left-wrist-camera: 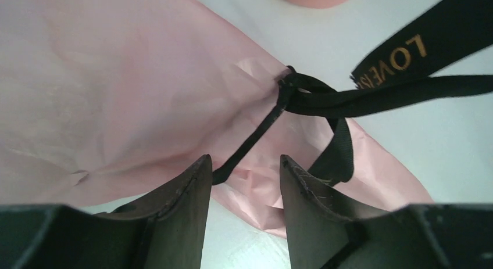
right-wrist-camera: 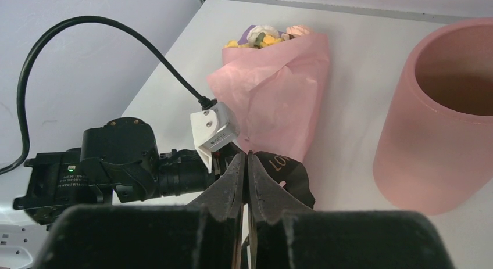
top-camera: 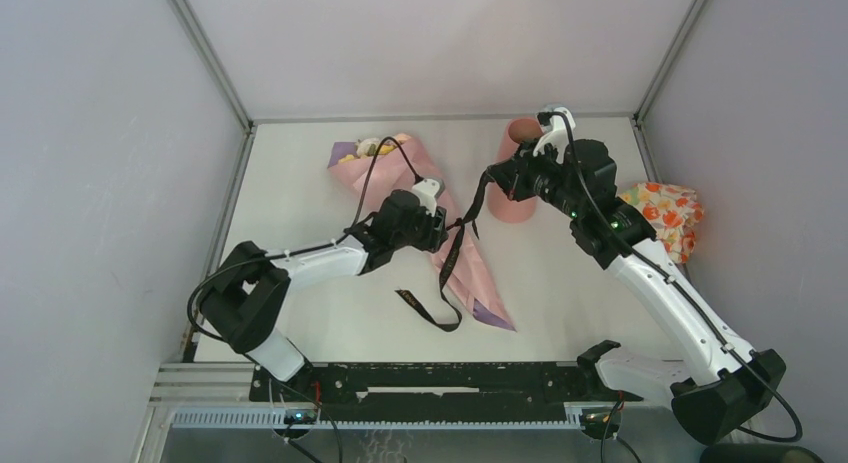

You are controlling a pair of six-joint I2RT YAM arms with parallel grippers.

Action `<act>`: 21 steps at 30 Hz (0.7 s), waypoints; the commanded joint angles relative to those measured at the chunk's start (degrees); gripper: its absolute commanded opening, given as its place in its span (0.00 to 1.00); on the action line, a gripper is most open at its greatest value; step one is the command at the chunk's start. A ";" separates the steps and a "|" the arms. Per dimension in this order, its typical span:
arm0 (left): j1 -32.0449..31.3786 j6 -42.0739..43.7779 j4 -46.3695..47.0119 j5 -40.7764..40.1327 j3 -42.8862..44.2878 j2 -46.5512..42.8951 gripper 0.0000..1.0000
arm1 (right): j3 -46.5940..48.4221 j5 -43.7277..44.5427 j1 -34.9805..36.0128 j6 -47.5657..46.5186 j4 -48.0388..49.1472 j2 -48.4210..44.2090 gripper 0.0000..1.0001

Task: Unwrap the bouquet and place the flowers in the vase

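The bouquet [top-camera: 483, 286] lies slantwise on the table, a pink paper cone with its flowers [top-camera: 368, 146] at the far left end. My left gripper [top-camera: 441, 223] stands open just short of the paper [left-wrist-camera: 116, 77], facing the knot of the black ribbon [left-wrist-camera: 289, 86]. My right gripper [top-camera: 492, 179] is shut on one ribbon [right-wrist-camera: 288, 173] end and holds it taut above the table, beside the salmon-pink vase [top-camera: 512, 205]. The other ribbon tail [top-camera: 440, 318] trails toward the near edge. In the right wrist view the vase [right-wrist-camera: 430, 147] stands upright with nothing visible inside it.
An orange-flowered cloth bundle [top-camera: 665, 213] lies against the right wall, behind my right arm. Walls close off the table on the left, far and right sides. A black rail [top-camera: 430, 381] runs along the near edge.
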 commanded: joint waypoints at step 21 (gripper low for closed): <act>0.10 -1.82 3.05 -0.33 4.34 5.46 0.15 | 2.05 -3.14 -0.07 2.13 2.77 2.45 0.11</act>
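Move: The short black ribbon strand running off the knot lies just past the left fingertips, about 2 cm forward, 2 cm right and 3 cm down. The knot itself is roughly 5 cm ahead of the left hand, 4 cm to its right and 3 cm lower; the pink vase stands some 15 cm ahead and 15 cm right. From the right hand, which holds the long ribbon end, that strand is about 3 cm ahead, 7 cm left and 26 cm below. The ribbon strand beside the knot is taken between the left fingers: the left hand eases forward about 1.5 cm, then sinks some 2.5 cm over the wrap, drifting right and slightly back as the half-open fingers close around the strand. The right hand keeps the long end shut in its fingers, held high, and moves about 1 cm down and left. ##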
